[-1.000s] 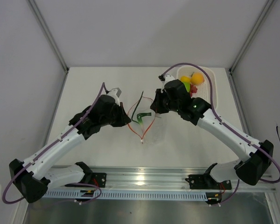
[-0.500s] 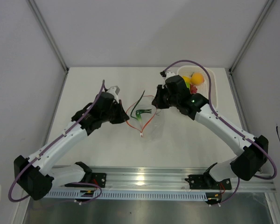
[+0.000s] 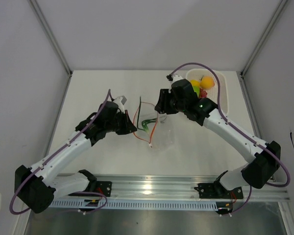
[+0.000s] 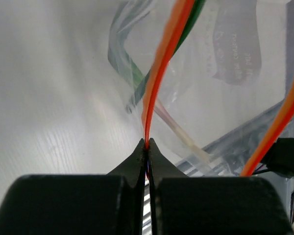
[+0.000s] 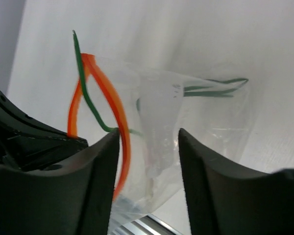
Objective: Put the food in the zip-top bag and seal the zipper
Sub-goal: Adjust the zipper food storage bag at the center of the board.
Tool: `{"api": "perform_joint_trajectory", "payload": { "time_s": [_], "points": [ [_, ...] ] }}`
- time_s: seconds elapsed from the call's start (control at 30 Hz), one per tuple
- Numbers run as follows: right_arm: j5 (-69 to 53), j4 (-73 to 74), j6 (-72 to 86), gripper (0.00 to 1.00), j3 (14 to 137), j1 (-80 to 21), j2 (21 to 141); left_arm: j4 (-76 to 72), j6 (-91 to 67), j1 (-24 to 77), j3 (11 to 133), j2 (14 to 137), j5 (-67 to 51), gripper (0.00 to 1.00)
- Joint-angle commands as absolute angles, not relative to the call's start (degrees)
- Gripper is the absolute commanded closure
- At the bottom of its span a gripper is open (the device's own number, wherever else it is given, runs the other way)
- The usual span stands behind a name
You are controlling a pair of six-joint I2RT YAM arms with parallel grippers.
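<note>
The clear zip-top bag (image 3: pixel 162 137) lies mid-table with its mouth held up between my arms. My left gripper (image 4: pixel 148 143) is shut on the red-orange zipper (image 4: pixel 159 73) at the bag's left rim. My right gripper (image 5: pixel 148 132) is open at the far rim; the zipper (image 5: pixel 118 110) and clear film (image 5: pixel 196 112) pass between its fingers without being pinched. Green stalks (image 3: pixel 148 121) lie inside the bag, and one thin stalk (image 5: pixel 79 63) pokes out past the mouth. An orange-yellow fruit (image 3: pixel 207 82), a green apple (image 3: pixel 196 89) and red bits (image 3: pixel 203 94) sit in the basket.
The white perforated basket (image 3: pixel 222 95) stands at the back right, just behind my right arm. An aluminium rail (image 3: pixel 152 188) runs along the near edge of the table. Grey walls close in the left, right and back.
My right gripper has opened and shifted slightly left, releasing the bag's far rim. The mouth loop has narrowed and the left gripper has drifted a little with the zipper.
</note>
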State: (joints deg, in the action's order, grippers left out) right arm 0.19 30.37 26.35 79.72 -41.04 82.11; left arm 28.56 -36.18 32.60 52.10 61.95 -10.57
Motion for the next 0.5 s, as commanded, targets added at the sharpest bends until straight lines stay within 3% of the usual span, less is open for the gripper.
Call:
{"api": "perform_joint_trajectory", "payload": {
  "time_s": [0.0,0.07,0.13,0.23,0.47],
  "points": [
    [2.37,31.29,26.37,0.44,80.94,-41.4,80.78,27.86,-36.74,32.26,52.64,60.03,-12.05,0.99],
    [3.68,32.86,26.37,0.39,82.08,-41.4,79.37,28.74,-36.21,32.17,53.09,59.51,-10.99,0.99],
    [6.84,34.01,26.54,0.24,82.61,-41.22,76.56,28.83,-36.12,32.25,53.17,58.98,-10.02,0.99],
    [11.68,37.08,28.12,0.21,82.71,-39.47,72.79,28.65,-35.95,32.25,53.0,58.18,-9.49,0.99],
    [12.83,44.81,32.34,0.17,76.04,-23.92,72.59,28.39,-35.95,32.17,53.17,57.66,-10.19,0.99]
  ]
}}
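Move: The basket of food's middle is roughly 23 cm to the right of the right hand, 20 cm ahead and 22 cm below. In it the green fruit lies about 17 cm right and 22 cm ahead of that hand, the cabbage about 20 cm right and 15 cm ahead. The open bag mouth is some 5 cm left, 4 cm back and 6 cm lower. From the left hand the basket is about 33 cm right and 27 cm ahead. Barely shifting at first, the right hand, its fingers already parting, opens them wide beside the bag's orange rim, then sweeps right about 12 cm, rising some 4 cm, away from the bag towards the basket, while its wrist turns about 20 degrees clockwise. The left hand stays nearly in place and keeps the rim pinched. ##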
